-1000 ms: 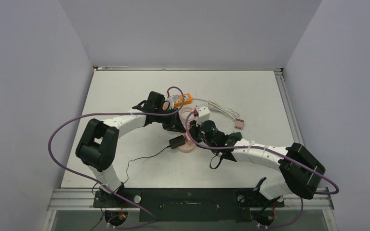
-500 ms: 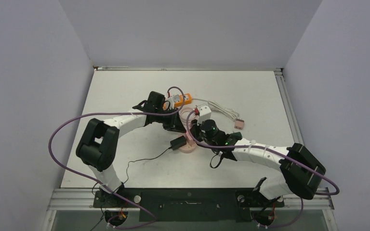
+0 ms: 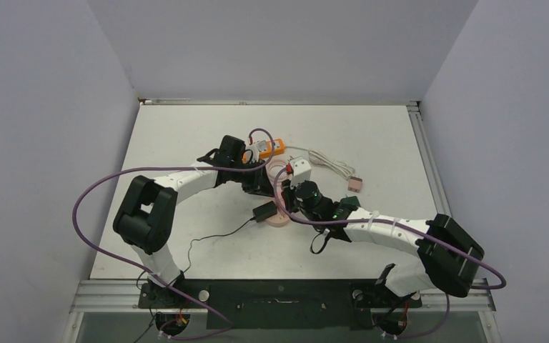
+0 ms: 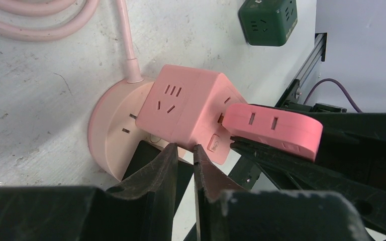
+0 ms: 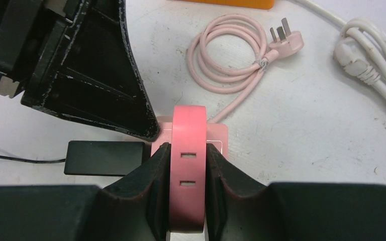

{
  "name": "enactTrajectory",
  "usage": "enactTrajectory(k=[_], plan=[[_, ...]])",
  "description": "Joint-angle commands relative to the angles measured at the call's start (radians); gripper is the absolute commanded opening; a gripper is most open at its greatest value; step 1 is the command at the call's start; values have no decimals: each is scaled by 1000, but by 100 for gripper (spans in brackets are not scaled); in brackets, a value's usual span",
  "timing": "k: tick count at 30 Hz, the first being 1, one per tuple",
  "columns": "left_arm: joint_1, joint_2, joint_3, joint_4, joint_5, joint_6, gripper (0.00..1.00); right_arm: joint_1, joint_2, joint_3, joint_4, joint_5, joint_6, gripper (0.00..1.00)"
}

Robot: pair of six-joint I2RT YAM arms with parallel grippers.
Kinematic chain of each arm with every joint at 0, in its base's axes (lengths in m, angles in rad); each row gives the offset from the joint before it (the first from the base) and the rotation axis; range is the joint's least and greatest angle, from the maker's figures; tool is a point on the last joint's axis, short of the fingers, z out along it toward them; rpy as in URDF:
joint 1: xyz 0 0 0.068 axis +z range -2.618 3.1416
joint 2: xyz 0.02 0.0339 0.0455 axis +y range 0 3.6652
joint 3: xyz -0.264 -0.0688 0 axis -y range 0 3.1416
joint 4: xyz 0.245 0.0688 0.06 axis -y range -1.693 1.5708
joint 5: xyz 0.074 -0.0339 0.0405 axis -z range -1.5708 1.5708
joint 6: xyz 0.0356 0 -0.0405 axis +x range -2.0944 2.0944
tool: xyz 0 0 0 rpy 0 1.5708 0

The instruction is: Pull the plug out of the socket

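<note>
A pink cube socket stands on its round pink base at mid-table. A flat pink plug sticks out of the cube's side, with only a thin dark seam between them. My right gripper is shut on the plug, one finger on each flat face. My left gripper is shut and empty. Its tips rest against the cube's lower edge, over the base. In the top view both grippers meet over the socket, the left gripper from the far left and the right gripper from the right.
A black adapter with a thin wire lies against the base's left side. The socket's pink cable lies coiled behind it. Further back are an orange power strip, a dull pink cube and a white cable. A dark green cube socket sits nearby.
My right wrist has shifted slightly left and toward the front with the plug still gripped. The left arm and the socket have stayed where they were.
</note>
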Motion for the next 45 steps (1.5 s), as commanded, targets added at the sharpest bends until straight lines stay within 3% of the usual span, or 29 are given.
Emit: enactTrajectory(k=[1, 12, 20, 25, 28, 31, 35, 40, 45], plan=[[3, 68, -32, -110, -202, 80, 13, 47, -35, 47, 53, 101, -41, 5], [-3, 71, -31, -111, -202, 81, 13, 6, -52, 30, 65, 46, -9, 5], [-3, 67, -28, -114, -204, 83, 14, -7, -123, -5, 81, 86, -3, 5], [-1, 62, 26, -117, -153, 90, 31, -76, -195, -21, 57, 130, 12, 5], [-1, 21, 86, -113, -151, 92, 49, -177, -204, -25, 28, 112, 36, 5], [1, -20, 167, -156, -168, 118, 69, -281, -192, -40, 30, 35, 69, 5], [12, -103, 208, -184, -213, 149, 84, -418, -134, -47, 56, -133, 105, 7], [50, -240, 137, -184, -279, 184, 95, -534, -7, -49, 104, -294, 149, 10], [66, -305, 31, -162, -239, 182, 97, -584, 123, -34, 136, -348, 172, 13]])
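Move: My right hand already holds the pink plug against the pink cube socket, whose middle is about 3 cm ahead, 2 cm left and 4 cm below. The bare spot I carry the plug towards is some 11 cm ahead, 15 cm right and 9 cm down, with the white cable bundle about 19 cm ahead and 14 cm right, and the green cube 4 cm ahead and 18 cm right. From my left hand, the pink socket is level ahead, 4 cm right and 3 cm below. With my nearly shut left fingers still braced on the pink socket, I ease the plug up, then swing my right hand right and forward in an arc of about 17 cm towards the bare table. It turns clockwise some 25 degrees and sinks late, keeping its pinch. Once the plug is rising, my left hand opens wide, comes off the socket and backs up and left, some 10 cm. ##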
